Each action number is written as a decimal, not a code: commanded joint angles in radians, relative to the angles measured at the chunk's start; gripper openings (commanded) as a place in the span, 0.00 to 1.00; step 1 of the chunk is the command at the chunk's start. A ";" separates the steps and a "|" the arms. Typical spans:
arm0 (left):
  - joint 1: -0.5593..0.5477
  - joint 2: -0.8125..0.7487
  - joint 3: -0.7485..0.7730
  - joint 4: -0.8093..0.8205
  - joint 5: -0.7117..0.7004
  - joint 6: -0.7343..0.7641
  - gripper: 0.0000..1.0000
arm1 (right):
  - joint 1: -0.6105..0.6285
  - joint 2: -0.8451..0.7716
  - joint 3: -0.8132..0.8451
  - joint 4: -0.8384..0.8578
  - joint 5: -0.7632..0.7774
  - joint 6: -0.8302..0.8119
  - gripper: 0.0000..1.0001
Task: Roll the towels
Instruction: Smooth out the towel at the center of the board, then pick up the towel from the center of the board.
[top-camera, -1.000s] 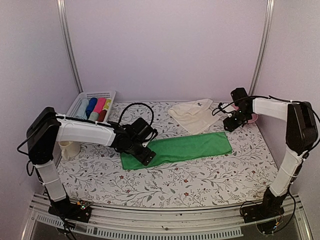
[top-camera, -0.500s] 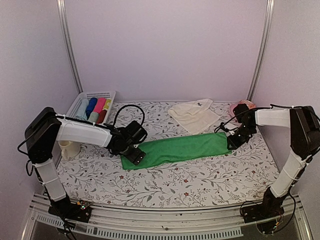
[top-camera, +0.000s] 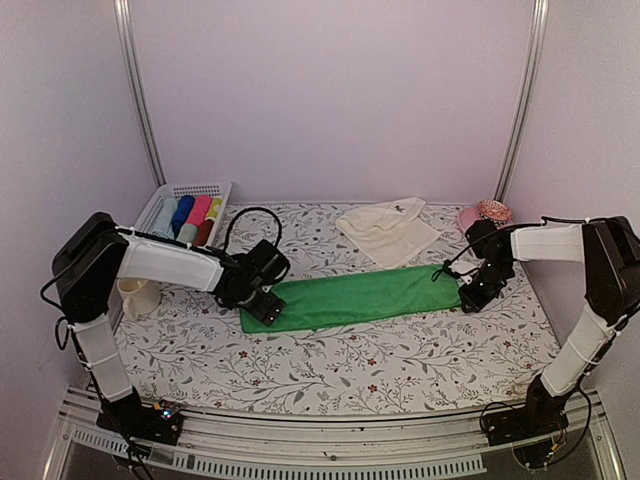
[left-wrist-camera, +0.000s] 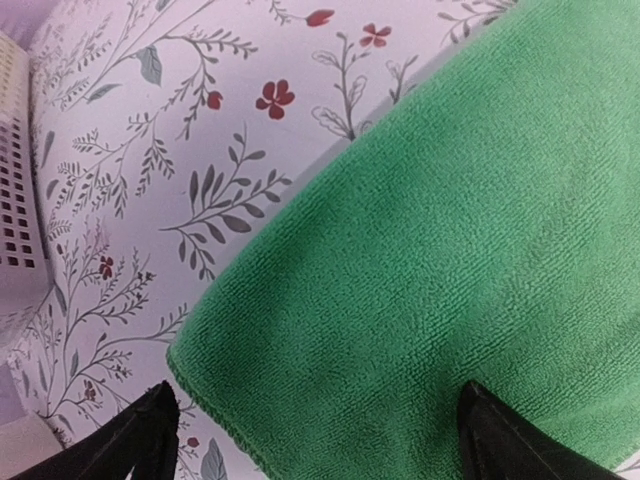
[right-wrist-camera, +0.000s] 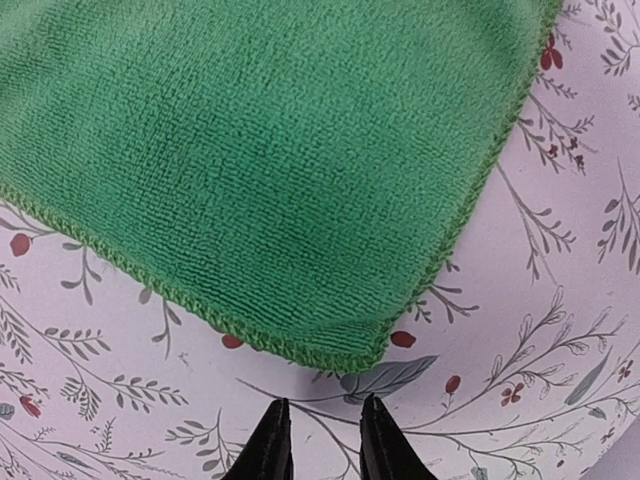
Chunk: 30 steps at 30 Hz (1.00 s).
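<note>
The green towel (top-camera: 360, 295) lies flat as a long strip across the middle of the floral table. The cream-white towel (top-camera: 385, 228), with a small dark mark, lies loosely folded behind it. My left gripper (top-camera: 262, 308) is low over the strip's left end, open wide. In the left wrist view its fingertips (left-wrist-camera: 150, 430) straddle the green towel (left-wrist-camera: 430, 250) near a corner. My right gripper (top-camera: 470, 298) sits at the strip's right end. In the right wrist view, this gripper (right-wrist-camera: 322, 440) is narrowly open, just off the corner of the green towel (right-wrist-camera: 270, 150), with bare table between the tips.
A white basket (top-camera: 160, 200) at the back left holds coloured rolls (top-camera: 195, 215); its mesh wall (left-wrist-camera: 15, 200) shows in the left wrist view. A pink dish (top-camera: 485, 212) stands at the back right. A pale cup (top-camera: 135, 297) sits by the left arm.
My right arm came down and forward from near the pink dish to the green towel's right end, its jaws narrowing. The left gripper shifted slightly left along the towel's left end.
</note>
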<state>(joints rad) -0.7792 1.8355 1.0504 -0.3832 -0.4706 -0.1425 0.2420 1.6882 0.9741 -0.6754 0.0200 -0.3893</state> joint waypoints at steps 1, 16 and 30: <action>0.041 0.042 -0.039 -0.026 -0.039 0.011 0.97 | 0.003 -0.065 0.028 -0.027 0.027 -0.014 0.26; 0.011 -0.081 -0.094 0.059 -0.024 0.011 0.97 | -0.045 0.166 0.301 -0.043 -0.118 0.174 0.57; -0.020 -0.133 -0.131 0.095 -0.060 -0.004 0.97 | -0.046 0.262 0.296 -0.025 -0.139 0.211 0.61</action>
<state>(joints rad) -0.7837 1.7523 0.9344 -0.2977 -0.5068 -0.1421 0.2005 1.9175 1.2537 -0.7097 -0.0902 -0.1974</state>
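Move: The green towel's right end is centred about 8 cm ahead and 2 cm left of the right fingertips, at nearly their height; its near corner is only 2 cm straight ahead and its far corner 14 cm ahead, 3 cm left. The cream towel lies roughly 26 cm ahead and 12 cm left, the pink plate about 29 cm ahead and 8 cm right. From the left hand, that green end is some 33 cm right and 8 cm ahead. Over the green towel's near-right corner the right hand hops forward about 7 cm, rising some 5 cm and coming back down while its fingers open much wider and it turns some 10 degrees clockwise; it sets its left finger on the cloth, the other beside the right hem. The left hand, still wide open at the towel's left end, shifts a centimetre or two left, easing forward then back. ##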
